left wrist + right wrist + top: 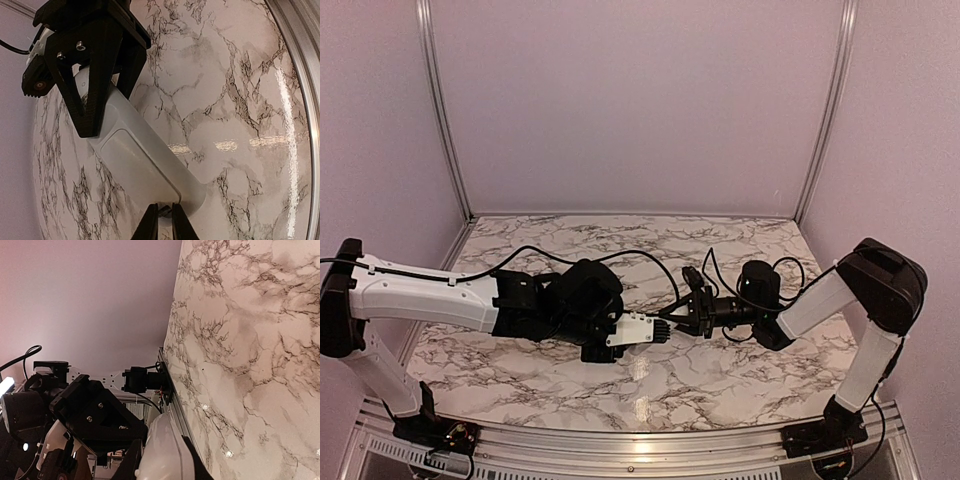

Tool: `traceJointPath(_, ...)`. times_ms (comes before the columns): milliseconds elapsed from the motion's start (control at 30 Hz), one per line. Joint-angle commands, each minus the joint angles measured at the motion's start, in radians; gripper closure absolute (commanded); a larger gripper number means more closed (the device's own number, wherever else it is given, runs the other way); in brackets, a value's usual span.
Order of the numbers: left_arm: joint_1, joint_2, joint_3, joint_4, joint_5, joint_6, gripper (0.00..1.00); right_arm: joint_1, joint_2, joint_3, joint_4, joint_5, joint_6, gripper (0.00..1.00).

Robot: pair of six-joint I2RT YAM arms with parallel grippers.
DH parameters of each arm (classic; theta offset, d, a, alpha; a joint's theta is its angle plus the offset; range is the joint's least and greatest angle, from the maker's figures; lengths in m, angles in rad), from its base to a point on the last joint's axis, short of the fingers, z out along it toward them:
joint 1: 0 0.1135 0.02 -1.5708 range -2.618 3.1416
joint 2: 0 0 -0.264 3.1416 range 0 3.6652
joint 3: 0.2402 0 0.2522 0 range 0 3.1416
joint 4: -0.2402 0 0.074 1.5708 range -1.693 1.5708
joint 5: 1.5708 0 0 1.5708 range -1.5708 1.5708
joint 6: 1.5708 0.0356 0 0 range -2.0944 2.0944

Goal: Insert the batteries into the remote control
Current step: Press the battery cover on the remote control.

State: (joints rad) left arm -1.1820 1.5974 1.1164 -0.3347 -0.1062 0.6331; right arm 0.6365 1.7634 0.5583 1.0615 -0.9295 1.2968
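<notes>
The white remote control [638,330] hangs above the marble table between both grippers. My right gripper [672,322] is shut on its right end; in the right wrist view the fingers [131,460] clamp the remote's white body [167,452]. In the left wrist view the remote [145,130] runs diagonally, back face up, with its cover panel [132,167] seated in place. My left gripper [165,209] is shut, tips at the remote's near end by the cover's edge, a small dark bit between them. The batteries are out of view.
A metal rail [300,55] runs along the marble table [720,390] at its near edge. Purple walls close the back and sides. Black cables [620,255] loop over the table behind the arms.
</notes>
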Motion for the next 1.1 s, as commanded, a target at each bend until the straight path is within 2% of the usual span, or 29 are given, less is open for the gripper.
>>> traceJointPath(0,0.010,0.026,-0.007,-0.020,0.045,0.003,0.88,0.025,-0.033,0.029,0.104,-0.080,0.025,1.00)
traceJointPath(267,0.009,0.041,0.021,-0.096,0.141,-0.001,0.88,0.024,-0.037,0.041,0.145,-0.083,0.041,1.00)
traceJointPath(533,0.015,0.009,0.003,-0.079,0.088,-0.075,0.83,0.003,-0.064,0.042,0.121,-0.082,0.007,1.00)
traceJointPath(800,0.018,-0.209,-0.076,0.112,0.047,-0.160,0.58,-0.012,-0.087,0.053,0.007,-0.068,-0.096,1.00)
traceJointPath(900,0.031,-0.270,-0.131,0.202,-0.036,-0.255,0.36,-0.014,-0.100,0.058,-0.033,-0.060,-0.125,1.00)
traceJointPath(1000,0.080,-0.303,-0.173,0.260,-0.066,-0.435,0.08,-0.014,-0.117,0.061,-0.064,-0.047,-0.155,1.00)
traceJointPath(1067,0.128,-0.297,-0.177,0.265,-0.003,-0.582,0.01,-0.014,-0.130,0.064,-0.091,-0.037,-0.181,1.00)
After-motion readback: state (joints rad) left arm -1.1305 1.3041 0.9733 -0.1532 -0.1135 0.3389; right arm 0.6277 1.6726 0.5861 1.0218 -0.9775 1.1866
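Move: Touching the latch end of the battery cover, the left fingertips have the cover's middle about 3 cm to their right and 2 cm ahead, nearly level. The right gripper's fingers, holding the remote by its other end, are some 10 cm to the right and 5 cm ahead of the left hand. From the right hand the cover's middle lies roughly 7 cm left and 3 cm back, about level. Drawing back about 1.5 cm with the fingers nearly shut, the left hand pauses briefly, then lifts fast some 9.5 cm off the cover's end, drifting about 3 cm forward and left while its fingers spread wide and swing up by some 25 degrees. The right hand keeps its grip on the remote, raising it about 3.5 cm with a slight roll. ##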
